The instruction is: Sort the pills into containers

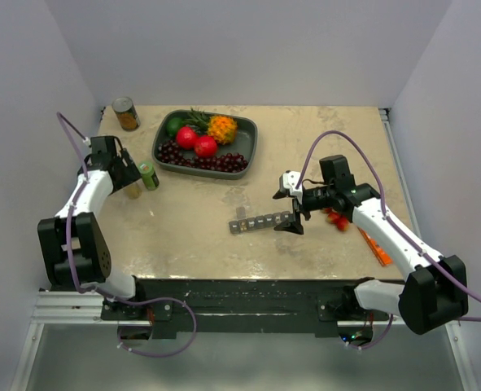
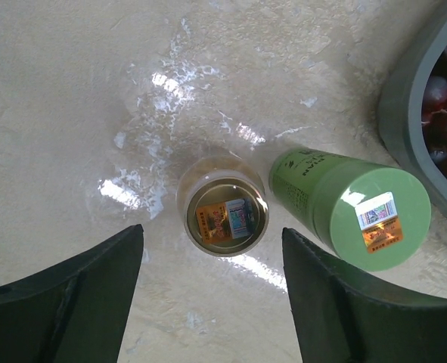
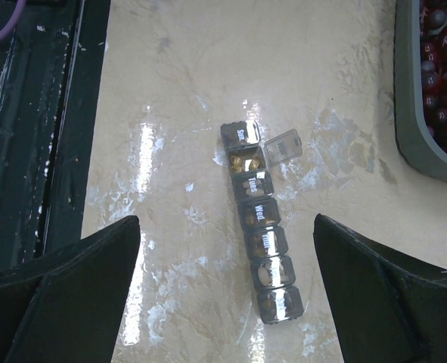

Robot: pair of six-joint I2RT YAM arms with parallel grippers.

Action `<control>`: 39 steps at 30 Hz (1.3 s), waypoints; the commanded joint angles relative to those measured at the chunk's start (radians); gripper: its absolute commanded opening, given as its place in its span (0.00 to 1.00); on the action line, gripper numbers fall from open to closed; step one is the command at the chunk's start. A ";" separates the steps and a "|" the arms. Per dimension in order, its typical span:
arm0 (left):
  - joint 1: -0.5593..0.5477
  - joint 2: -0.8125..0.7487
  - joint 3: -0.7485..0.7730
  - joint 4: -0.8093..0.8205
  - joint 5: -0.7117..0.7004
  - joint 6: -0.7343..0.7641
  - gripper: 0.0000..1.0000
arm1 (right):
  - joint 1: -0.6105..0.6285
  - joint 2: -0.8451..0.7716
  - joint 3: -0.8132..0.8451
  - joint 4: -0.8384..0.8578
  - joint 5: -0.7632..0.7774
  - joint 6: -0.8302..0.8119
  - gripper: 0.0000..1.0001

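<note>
The containers, a narrow grey strip of day-marked compartments (image 1: pixel 260 221), lie at the table's middle and show lengthwise in the right wrist view (image 3: pixel 262 249). The second compartment's lid (image 3: pixel 284 145) stands open, with golden pills (image 3: pixel 246 160) inside; the other lids are shut. My right gripper (image 1: pixel 293 215) is open and empty above the strip's right end, its jaws wide apart on either side of the strip (image 3: pixel 227 299). My left gripper (image 1: pixel 132 175) is open and empty (image 2: pixel 212 302) just above a small clear round bottle (image 2: pixel 223 206) beside a green bottle (image 2: pixel 352 208).
A dark grey tray (image 1: pixel 249 142) of fruit stands at the back; its rim shows in both wrist views (image 2: pixel 401 113) (image 3: pixel 412 128). A tin can (image 1: pixel 126 114) stands at the back left. Red (image 1: pixel 336 218) and orange (image 1: pixel 376 247) items lie under the right arm.
</note>
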 commanded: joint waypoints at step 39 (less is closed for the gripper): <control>-0.480 -0.414 -0.572 0.654 0.685 -0.200 0.79 | 0.018 0.217 0.108 -0.110 0.166 -0.171 0.99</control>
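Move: The pill organizer's middle lies about 46 cm to the left hand's right, 13 cm nearer the base and some 6 cm lower. The amber bottle is right below that hand, its middle about 3 cm down; the green bottle stands 7 cm right and 3 cm farther out, the fruit tray's middle 28 cm right and 18 cm out. For the right hand, the organizer is about 6 cm left, 3 cm forward and 13 cm below; the red fruits are 23 cm right and 8 cm forward. Already open and clear of the amber bottle, the left hand heads for the organizer's Sun end: up about 11 cm, then some 26 cm right and 11 cm back, sinking most of the way down again while it swings roughly 50 degrees clockwise, fingers staying open. The wide-open right hand sinks about 6 cm towards the organizer, easing 3 cm forward and tipping its fingers downward a little. ##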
